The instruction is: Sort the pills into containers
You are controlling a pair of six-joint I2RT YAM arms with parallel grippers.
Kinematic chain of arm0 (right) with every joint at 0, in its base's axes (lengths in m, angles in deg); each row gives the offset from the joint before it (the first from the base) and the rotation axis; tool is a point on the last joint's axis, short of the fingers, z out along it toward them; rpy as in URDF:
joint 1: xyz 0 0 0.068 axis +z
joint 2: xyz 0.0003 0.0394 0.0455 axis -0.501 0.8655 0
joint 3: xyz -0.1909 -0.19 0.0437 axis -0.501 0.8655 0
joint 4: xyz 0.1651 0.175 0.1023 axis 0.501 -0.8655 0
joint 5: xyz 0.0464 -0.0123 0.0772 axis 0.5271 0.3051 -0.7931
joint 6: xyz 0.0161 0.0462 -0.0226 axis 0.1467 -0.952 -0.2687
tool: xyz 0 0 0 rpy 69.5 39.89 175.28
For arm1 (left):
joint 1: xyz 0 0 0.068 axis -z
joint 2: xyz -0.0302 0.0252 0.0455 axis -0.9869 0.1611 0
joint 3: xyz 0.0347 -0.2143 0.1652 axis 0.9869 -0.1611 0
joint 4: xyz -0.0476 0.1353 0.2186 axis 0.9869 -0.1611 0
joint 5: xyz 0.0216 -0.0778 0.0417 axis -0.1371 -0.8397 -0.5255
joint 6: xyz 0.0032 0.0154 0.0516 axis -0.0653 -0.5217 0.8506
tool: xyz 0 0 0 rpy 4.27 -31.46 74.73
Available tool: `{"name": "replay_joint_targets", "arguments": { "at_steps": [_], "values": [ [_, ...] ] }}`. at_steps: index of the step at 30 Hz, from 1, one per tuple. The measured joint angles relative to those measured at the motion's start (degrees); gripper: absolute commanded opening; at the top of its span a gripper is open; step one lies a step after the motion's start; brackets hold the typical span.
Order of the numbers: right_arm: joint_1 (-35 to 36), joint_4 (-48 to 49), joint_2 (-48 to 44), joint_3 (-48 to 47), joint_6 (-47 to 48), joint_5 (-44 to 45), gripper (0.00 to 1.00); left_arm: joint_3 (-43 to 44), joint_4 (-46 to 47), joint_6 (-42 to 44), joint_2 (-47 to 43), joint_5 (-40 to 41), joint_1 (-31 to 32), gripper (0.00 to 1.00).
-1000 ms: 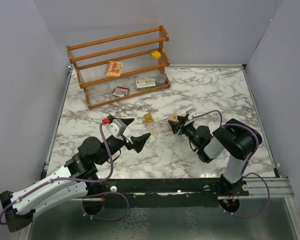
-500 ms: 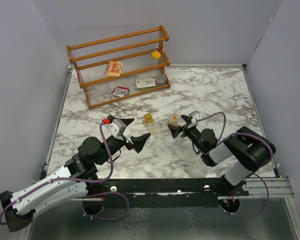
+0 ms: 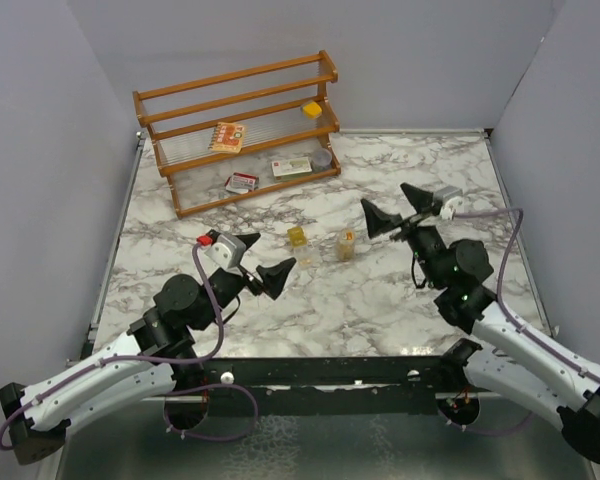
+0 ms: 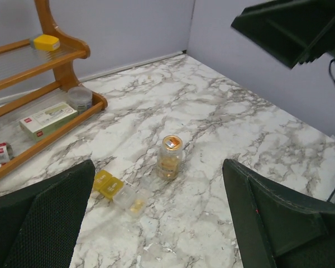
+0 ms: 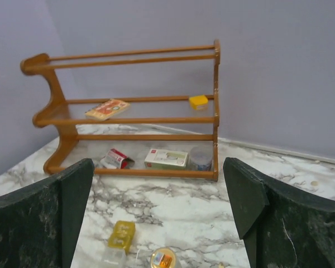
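A small round amber-tinted jar (image 3: 347, 245) stands upright on the marble, with orange pills showing through its wall (image 4: 168, 164). To its left lies the squarish yellow box (image 3: 297, 236), whose yellow lids (image 4: 108, 184) adjoin clear compartments (image 4: 131, 199), one with a yellow bit in it. My left gripper (image 3: 268, 264) hovers open, near the box and jar, with nothing between its fingers (image 4: 44, 223). My right gripper (image 3: 393, 207) is open and raised to the right of the jar (image 5: 163, 260), looking over the yellow box (image 5: 120, 234).
A wooden rack (image 3: 242, 130) stands at the back left with card packets (image 5: 166, 158), a grey round tin (image 5: 200, 159) and a yellow block (image 5: 199, 101) on its shelves. Grey walls enclose the marble table (image 3: 430, 170).
My right gripper opened, let go of the jar and rose back to the right. The jar stays standing on the marble. My left arm shifted only slightly.
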Motion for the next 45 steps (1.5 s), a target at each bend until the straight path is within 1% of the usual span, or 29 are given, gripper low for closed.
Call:
{"name": "replay_joint_targets", "arguments": {
  "at_steps": [1,3,5,8,9,11,14,16,18,21,22,24,26,28,33,37,41,45],
  "values": [
    [0.0,-2.32,0.2,-2.58,-0.13,1.11,1.0,0.0,0.02,-0.2,0.07,0.83,0.0,0.99],
    [0.0,-8.04,3.93,-9.97,-0.57,4.55,1.0,0.09,-0.04,-0.87,0.76,3.23,0.0,0.99],
    [-0.31,-12.2,10.99,-17.79,-0.76,7.93,0.99,0.52,-0.59,-1.86,2.21,6.23,0.0,0.99],
    [-3.37,-16.72,23.02,-26.16,-1.36,8.46,0.91,1.05,-1.57,-2.97,4.55,10.34,0.0,0.99],
    [-5.86,-18.45,27.3,-28.06,-2.03,7.41,0.87,1.14,-1.75,-3.19,5.2,11.32,0.0,0.99],
    [-11.74,-21.55,34.12,-30.75,-3.69,5.18,0.83,1.18,-2.08,-3.41,6.12,12.92,-0.02,0.99],
    [-20.17,-25.83,42.84,-35.87,-5.92,1.75,0.8,1.92,-2.25,-3.34,7.48,14.78,-0.59,0.99],
    [-23.39,-27.71,47.19,-39.89,-6.08,1.18,0.79,3.21,-2.27,-3.21,8.94,15.26,-1.25,0.99],
    [-24.39,-28.26,50.84,-44.15,-5.44,1.01,0.78,4.44,-1.97,-3.17,10.54,15.21,-2.34,0.99],
    [-23.93,-28.06,54.99,-49.35,-3.98,0.92,0.71,5.92,-1.25,-3.34,13.75,12.68,-5.84,0.98],
    [-23.93,-28.13,56.96,-51.67,-3.34,0.87,0.7,6.6,-0.98,-3.8,15.37,10.56,-7.96,0.97],
    [-23.71,-27.82,60.78,-55.71,-2.43,0.83,0.68,7.74,-0.37,-4.74,18.56,6.38,-12.35,0.99],
    [-23.71,-27.85,64.5,-59.17,-1.75,0.9,0.66,7.98,0.42,-5.62,21.33,2.45,-16.52,0.99],
    [-23.91,-27.56,69.31,-62.75,-0.85,1.22,0.66,7.98,0.5,-6.01,23.06,-0.28,-18.49,0.99],
    [-24.63,-27.02,77.18,-65.96,0.24,2.25,0.68,8.0,1.22,-5.79,23.56,-3.3,-18.64,0.99],
    [-25.49,-26.97,83.38,-70.82,0.9,3.48,0.68,8.0,2.23,-5.77,23.67,-4.26,-18.67,0.99],
    [-26.34,-26.8,85.85,-74.25,1.51,4.24,0.68,7.98,3.06,-5.75,24.04,-4.5,-18.64,0.99],
    [-27.82,-26.49,88.37,-80.02,1.66,4.46,0.66,7.87,3.52,-5.77,24.9,-4.87,-18.67,0.99]
  ]
}}
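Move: The right hand's apparent mark, a pale pill-like speck near the table's back edge, lies about 43 cm ahead, 11 cm right and 29 cm below. From that hand the capped bottle stands 3 cm ahead, 4 cm left and 25 cm down; the round tub is 29 cm ahead and 7 cm left, 25 cm down. The left hand has the yellow-lidded pill box roughly 15 cm ahead, 4 cm right and 28 cm below, with the bottle 9 cm right of the box. Right hand sweeps some 38 cm forward, dropping, fingers part-closing, towards the back edge; left advances 11 cm towards pill box. ##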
